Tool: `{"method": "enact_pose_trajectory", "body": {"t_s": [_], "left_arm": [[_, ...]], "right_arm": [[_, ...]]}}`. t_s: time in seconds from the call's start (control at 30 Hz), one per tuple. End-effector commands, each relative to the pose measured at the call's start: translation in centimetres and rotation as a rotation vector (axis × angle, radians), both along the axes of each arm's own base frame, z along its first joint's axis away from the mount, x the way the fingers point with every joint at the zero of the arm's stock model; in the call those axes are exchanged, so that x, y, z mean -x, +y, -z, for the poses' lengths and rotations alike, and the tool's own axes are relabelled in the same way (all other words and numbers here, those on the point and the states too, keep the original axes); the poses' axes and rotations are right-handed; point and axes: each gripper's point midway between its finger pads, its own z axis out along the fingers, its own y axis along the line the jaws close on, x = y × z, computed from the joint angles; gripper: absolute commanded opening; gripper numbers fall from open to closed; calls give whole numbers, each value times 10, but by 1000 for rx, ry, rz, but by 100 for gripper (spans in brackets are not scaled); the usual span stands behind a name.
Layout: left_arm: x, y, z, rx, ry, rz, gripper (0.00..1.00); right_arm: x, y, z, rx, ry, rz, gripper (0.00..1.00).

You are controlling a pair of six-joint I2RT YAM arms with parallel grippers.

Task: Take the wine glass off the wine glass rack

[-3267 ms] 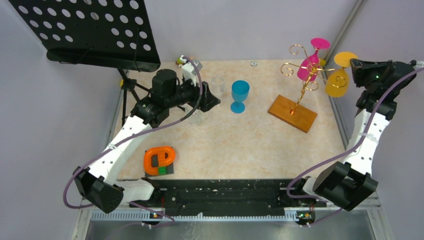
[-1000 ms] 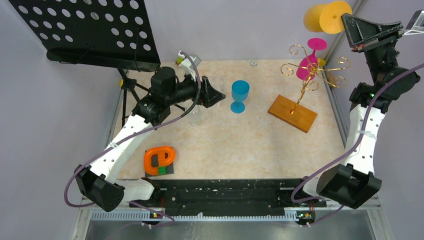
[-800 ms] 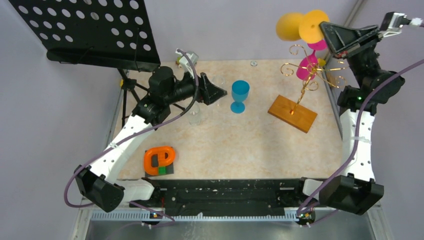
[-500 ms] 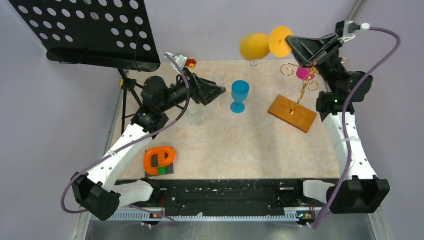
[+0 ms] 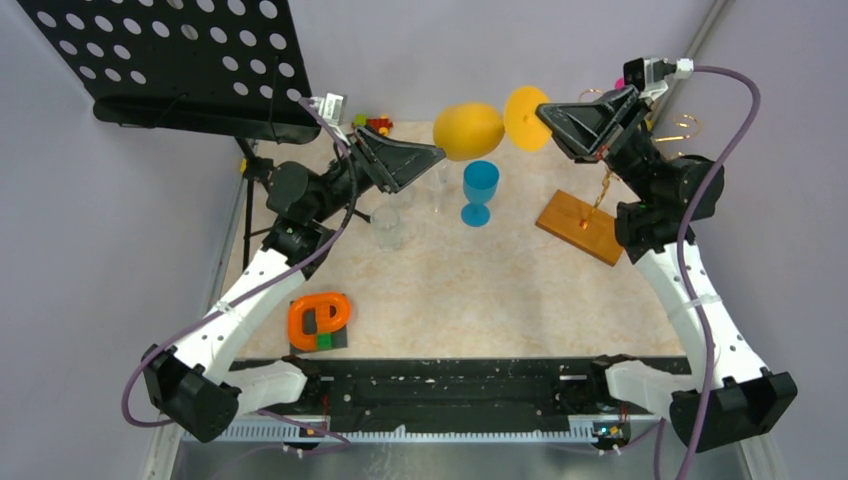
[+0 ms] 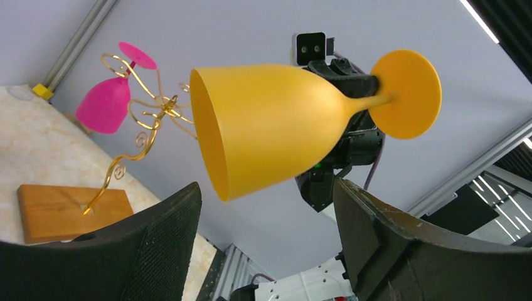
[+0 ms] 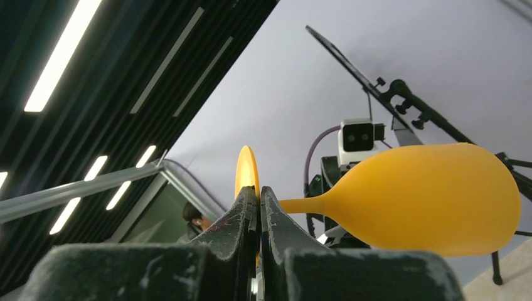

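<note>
A yellow-orange wine glass (image 5: pixel 468 131) hangs sideways in the air over the back of the table. My right gripper (image 5: pixel 545 110) is shut on its round foot (image 5: pixel 525 104); in the right wrist view the fingertips (image 7: pixel 258 191) pinch the foot (image 7: pixel 246 166), with the bowl (image 7: pixel 426 200) to the right. My left gripper (image 5: pixel 435 152) is open, its mouth towards the bowl. In the left wrist view the bowl (image 6: pixel 270 135) floats just beyond the open gripper (image 6: pixel 266 188), untouched. The gold wine glass rack (image 6: pixel 147 125) on its wooden base (image 5: pixel 585 226) holds a pink glass (image 6: pixel 106 103).
A blue goblet (image 5: pixel 480 190) stands under the held glass. Two clear glasses (image 5: pixel 386 226) (image 5: pixel 437 175) stand near the left arm. A black music stand (image 5: pixel 180 60) fills the back left. An orange tape holder (image 5: pixel 319 320) lies near the front left.
My right arm has carried the yellow glass off the rack and leftward over the table's middle. My left gripper has lifted and turned up to face it.
</note>
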Motion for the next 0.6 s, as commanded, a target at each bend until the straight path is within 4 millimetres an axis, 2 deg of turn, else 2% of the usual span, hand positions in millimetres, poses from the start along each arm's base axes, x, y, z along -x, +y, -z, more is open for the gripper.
{"method": "enact_pose_trajectory", "body": {"t_s": [0.0,0.17,0.43,0.57], "left_arm": [[23,5,-31,73,-115,57,80],[41,7,-41,90,-194,109,73],[75,15,-58,121,-271,211,38],[81,18,-63,128,-296,209,26]], "right_arm": [[23,5,-9,-29,-20,-42,0],[24,13,-1,-18,9,-67,0],[12,15,13,-34,57,-59,0],[6,16,18,-45,77,-67,0]]}}
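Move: The left hand, open, has the yellow wine glass's middle about 4 cm ahead, 7 cm to its right and 6 cm above. Under this hand, the blue glass stands some 18 cm ahead and 9 cm to the right, and a clear glass about 14 cm ahead and 11 cm to the left, both roughly 40 cm down. The right hand already holds the yellow glass by its foot, bowl pointing left; the left gripper lies some 15 cm to its left, 5 cm back and 10 cm below. The left fingers come to pinch the wall of the yellow bowl at its rim, one finger in the mouth and one outside, closing from wide to about a third open as that hand draws back some 4 cm and rises 3 to 4 cm, its tips swinging clockwise and a little upward. The right hand keeps its grip on the foot, easing back nearly 2 cm and a touch left before settling. ##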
